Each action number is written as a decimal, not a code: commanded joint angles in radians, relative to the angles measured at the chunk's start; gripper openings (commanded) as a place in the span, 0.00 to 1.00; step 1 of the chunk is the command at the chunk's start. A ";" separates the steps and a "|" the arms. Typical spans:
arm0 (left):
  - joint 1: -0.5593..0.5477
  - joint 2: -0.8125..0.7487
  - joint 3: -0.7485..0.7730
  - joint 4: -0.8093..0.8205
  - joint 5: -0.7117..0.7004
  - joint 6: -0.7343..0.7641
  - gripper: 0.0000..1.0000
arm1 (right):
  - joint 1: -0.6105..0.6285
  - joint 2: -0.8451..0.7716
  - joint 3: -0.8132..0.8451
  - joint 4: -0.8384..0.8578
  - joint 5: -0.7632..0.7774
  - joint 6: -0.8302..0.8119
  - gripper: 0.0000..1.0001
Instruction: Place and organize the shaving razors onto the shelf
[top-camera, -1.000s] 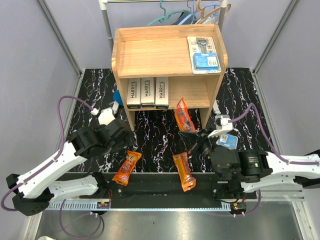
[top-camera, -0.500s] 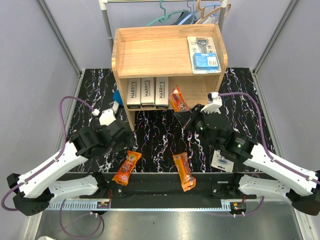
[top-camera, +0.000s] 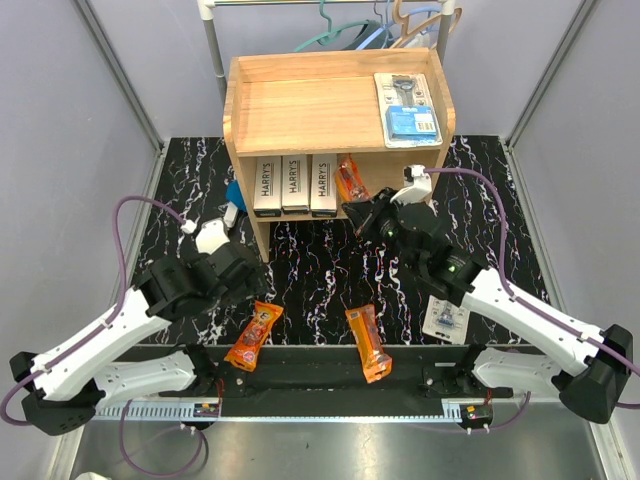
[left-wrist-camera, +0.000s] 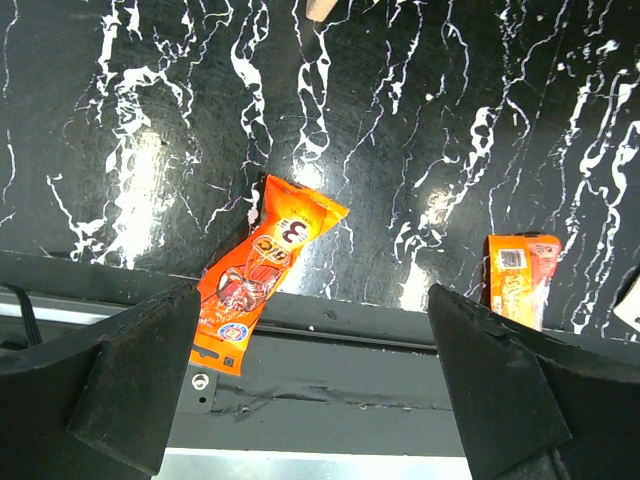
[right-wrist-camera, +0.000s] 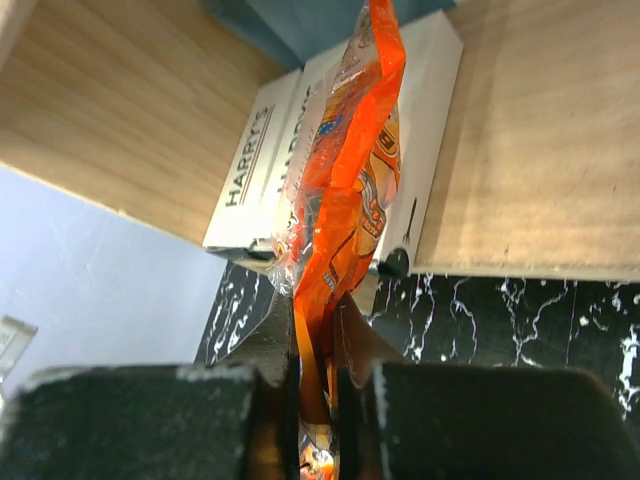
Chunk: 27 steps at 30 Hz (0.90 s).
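My right gripper (top-camera: 362, 212) is shut on an orange packet (top-camera: 350, 180) and holds it upright at the front of the wooden shelf's (top-camera: 300, 100) lower tier, just right of three HARRY'S boxes (top-camera: 295, 185). In the right wrist view the packet (right-wrist-camera: 345, 200) rises from between the fingers of the right gripper (right-wrist-camera: 320, 330), in front of the boxes (right-wrist-camera: 250, 170). My left gripper (top-camera: 238, 275) hangs open above a second orange packet (top-camera: 253, 335); in its wrist view that packet (left-wrist-camera: 262, 280) lies ahead of the left gripper (left-wrist-camera: 315, 400). A third orange packet (top-camera: 367, 343) lies near the front edge. One blister pack (top-camera: 407, 108) sits on the top tier.
Another blister pack (top-camera: 447, 318) lies on the black marbled table (top-camera: 310, 270) under my right arm. A metal clothes rail with hangers (top-camera: 370, 35) stands behind the shelf. A blue object (top-camera: 234, 192) shows at the shelf's left side. Grey walls enclose the table.
My right arm has carried the orange packet from just in front of the shelf to its lower tier, uncovering the blister pack on the table. The left arm has barely shifted.
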 joint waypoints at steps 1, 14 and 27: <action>0.002 -0.037 -0.016 0.023 -0.003 0.007 0.99 | -0.025 0.017 0.023 0.092 0.035 -0.035 0.02; 0.002 -0.021 -0.016 0.035 0.008 0.021 0.99 | -0.065 0.103 0.020 0.109 0.126 0.026 0.04; 0.002 -0.033 -0.018 0.040 0.008 0.028 0.99 | -0.092 0.254 0.085 0.108 0.030 0.049 0.10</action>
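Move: The right hand holds the orange razor pack by its end; the free spot on the lower shelf lies about 13 cm ahead, 2 cm left and 8 cm below. The nearest Harry's box stands some 12 cm ahead and 7 cm left, the shelf's right side panel roughly 10 cm ahead and 16 cm right, both somewhat lower. From the left hand the spot is about 25 cm ahead, 20 cm right, near level. The right hand pushes the held pack 6 cm forward and down beside the Harry's boxes, turning 10 degrees clockwise. ##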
